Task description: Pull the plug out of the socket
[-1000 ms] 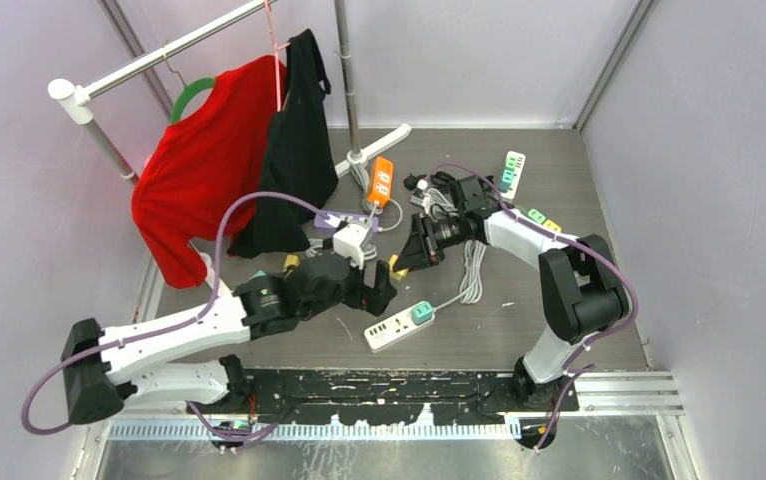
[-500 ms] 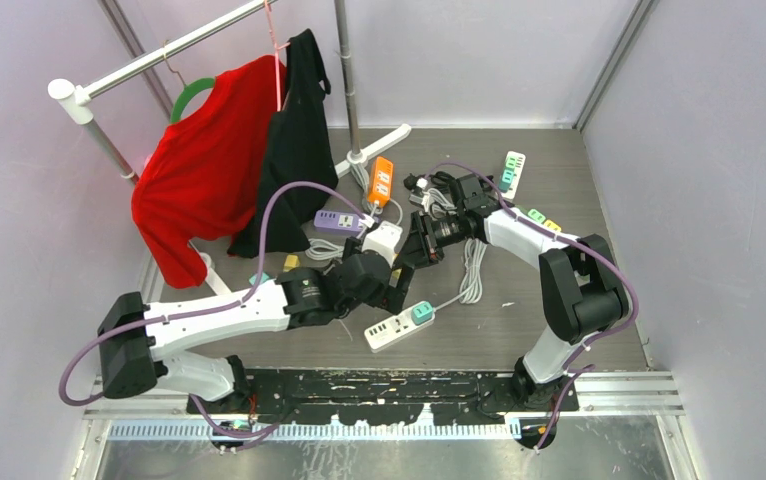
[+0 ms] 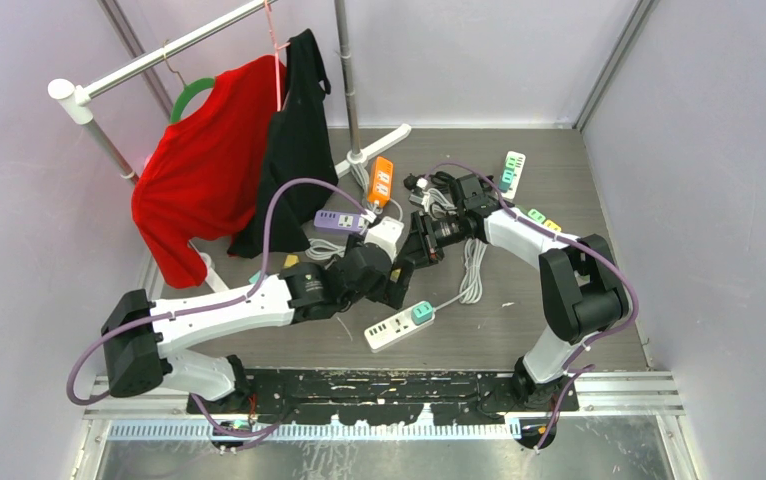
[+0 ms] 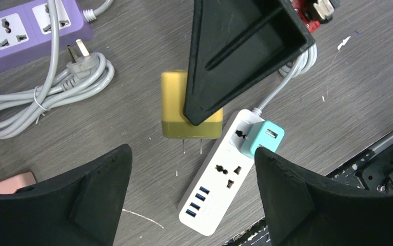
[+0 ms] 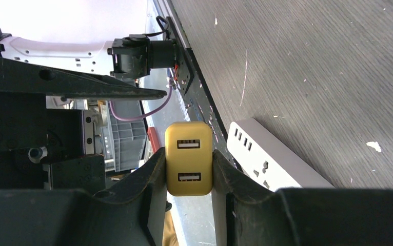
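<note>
My right gripper [image 5: 189, 152] is shut on a yellow two-port USB plug [image 5: 188, 159]. In the left wrist view the yellow plug [image 4: 176, 110] hangs with both prongs bare, just off the upper end of the white socket strip [image 4: 225, 179]. A teal plug [image 4: 263, 138] sits plugged into that strip near its cable end. My left gripper [image 4: 193, 156] is open and touching nothing. From above, the left gripper [image 3: 391, 285] sits beside the right gripper [image 3: 414, 250], just behind the strip [image 3: 399, 325].
A purple strip [image 4: 25, 31] and a coiled grey cable [image 4: 45, 102] lie behind the left gripper. An orange strip [image 3: 382, 180] and a white-green strip [image 3: 512, 170] lie farther back. A clothes rack with red and black garments [image 3: 209, 160] stands at the back left.
My left arm has swung right and forward to sit just behind the white strip, its jaws narrowing slightly. The right gripper has kept still with the yellow plug.
</note>
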Tool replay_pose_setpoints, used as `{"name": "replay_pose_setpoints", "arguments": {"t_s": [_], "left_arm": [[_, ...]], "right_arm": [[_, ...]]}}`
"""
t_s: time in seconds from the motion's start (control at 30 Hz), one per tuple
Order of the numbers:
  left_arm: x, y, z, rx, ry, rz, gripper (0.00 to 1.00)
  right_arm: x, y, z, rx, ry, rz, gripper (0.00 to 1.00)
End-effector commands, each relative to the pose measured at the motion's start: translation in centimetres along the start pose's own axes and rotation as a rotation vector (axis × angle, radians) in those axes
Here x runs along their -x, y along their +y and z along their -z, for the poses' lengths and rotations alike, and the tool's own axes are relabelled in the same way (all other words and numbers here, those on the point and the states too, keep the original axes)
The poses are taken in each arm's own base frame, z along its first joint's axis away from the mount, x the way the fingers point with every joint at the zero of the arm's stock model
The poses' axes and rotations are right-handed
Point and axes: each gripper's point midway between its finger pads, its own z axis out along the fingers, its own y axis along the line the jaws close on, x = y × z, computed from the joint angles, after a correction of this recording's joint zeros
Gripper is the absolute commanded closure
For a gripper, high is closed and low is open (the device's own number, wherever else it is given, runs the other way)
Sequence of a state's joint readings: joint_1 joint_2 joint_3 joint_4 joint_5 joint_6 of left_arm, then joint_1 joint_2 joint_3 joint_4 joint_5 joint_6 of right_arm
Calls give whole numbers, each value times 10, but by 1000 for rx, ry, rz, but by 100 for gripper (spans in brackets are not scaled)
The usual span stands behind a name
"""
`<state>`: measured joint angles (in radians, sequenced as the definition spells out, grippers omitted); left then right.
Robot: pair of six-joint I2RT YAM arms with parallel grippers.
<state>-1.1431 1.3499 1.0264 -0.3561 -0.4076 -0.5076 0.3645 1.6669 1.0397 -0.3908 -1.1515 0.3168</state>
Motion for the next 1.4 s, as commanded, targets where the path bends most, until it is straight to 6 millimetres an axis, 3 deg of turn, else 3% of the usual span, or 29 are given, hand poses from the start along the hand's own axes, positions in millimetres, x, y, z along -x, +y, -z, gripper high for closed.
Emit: {"name": "replay_pose_setpoints", "arguments": {"t_s": [0.0, 0.13, 0.43, 0.5, 0.57, 0.63, 0.73, 0.8, 0.93, 1.03, 1.1, 1.37], "left_arm": [[27, -6, 0, -31, -66, 17, 16], [28, -4, -7, -7, -61, -1, 23], [34, 2, -29, 44, -39, -47, 28], [34, 3, -34, 46, -31, -51, 40], [34, 3, -37, 46, -24, -54, 60], [32, 3, -37, 44, -18, -57, 67], [33, 3, -34, 39, -21, -54, 87], [34, 6, -31, 47, -32, -50, 98], [31, 17, -21, 72, -53, -35, 100], [15, 32, -16, 100, -53, -19, 100], [2, 43, -11, 123, -51, 8, 100], [-62, 105, 14, 249, 0, 159, 100]], "right_arm": [[7, 18, 4, 44, -2, 39, 96], [6, 18, 3, 46, 2, 39, 96], [4, 20, 1, 54, 11, 40, 97], [4, 20, 1, 56, 13, 39, 97], [4, 20, 1, 56, 12, 42, 96], [4, 21, 2, 57, 13, 41, 94], [3, 21, 1, 58, 15, 45, 82], [2, 20, 2, 55, 17, 54, 68], [0, 19, 4, 35, 20, 135, 29], [-2, 21, 6, 33, 18, 180, 11], [-3, 22, 8, 32, 18, 209, 6], [-5, 18, 10, 1, 24, 262, 6]]}}
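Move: The yellow plug, still held in the right fingertips and about 1 cm left of that hand's point, lies about 3 cm ahead, 2 cm right and 2 cm below the open left hand. From the left hand, the white strip is some 7 cm back, 2 cm right and 14 cm down; its teal plug about 5 cm back, 7 cm right; the white cord coil roughly 8 cm ahead, 9 cm left, on the table. Left reaches forward about 3 cm, pinches the yellow plug; right releases; left carries it some 9 cm left, sinking. ##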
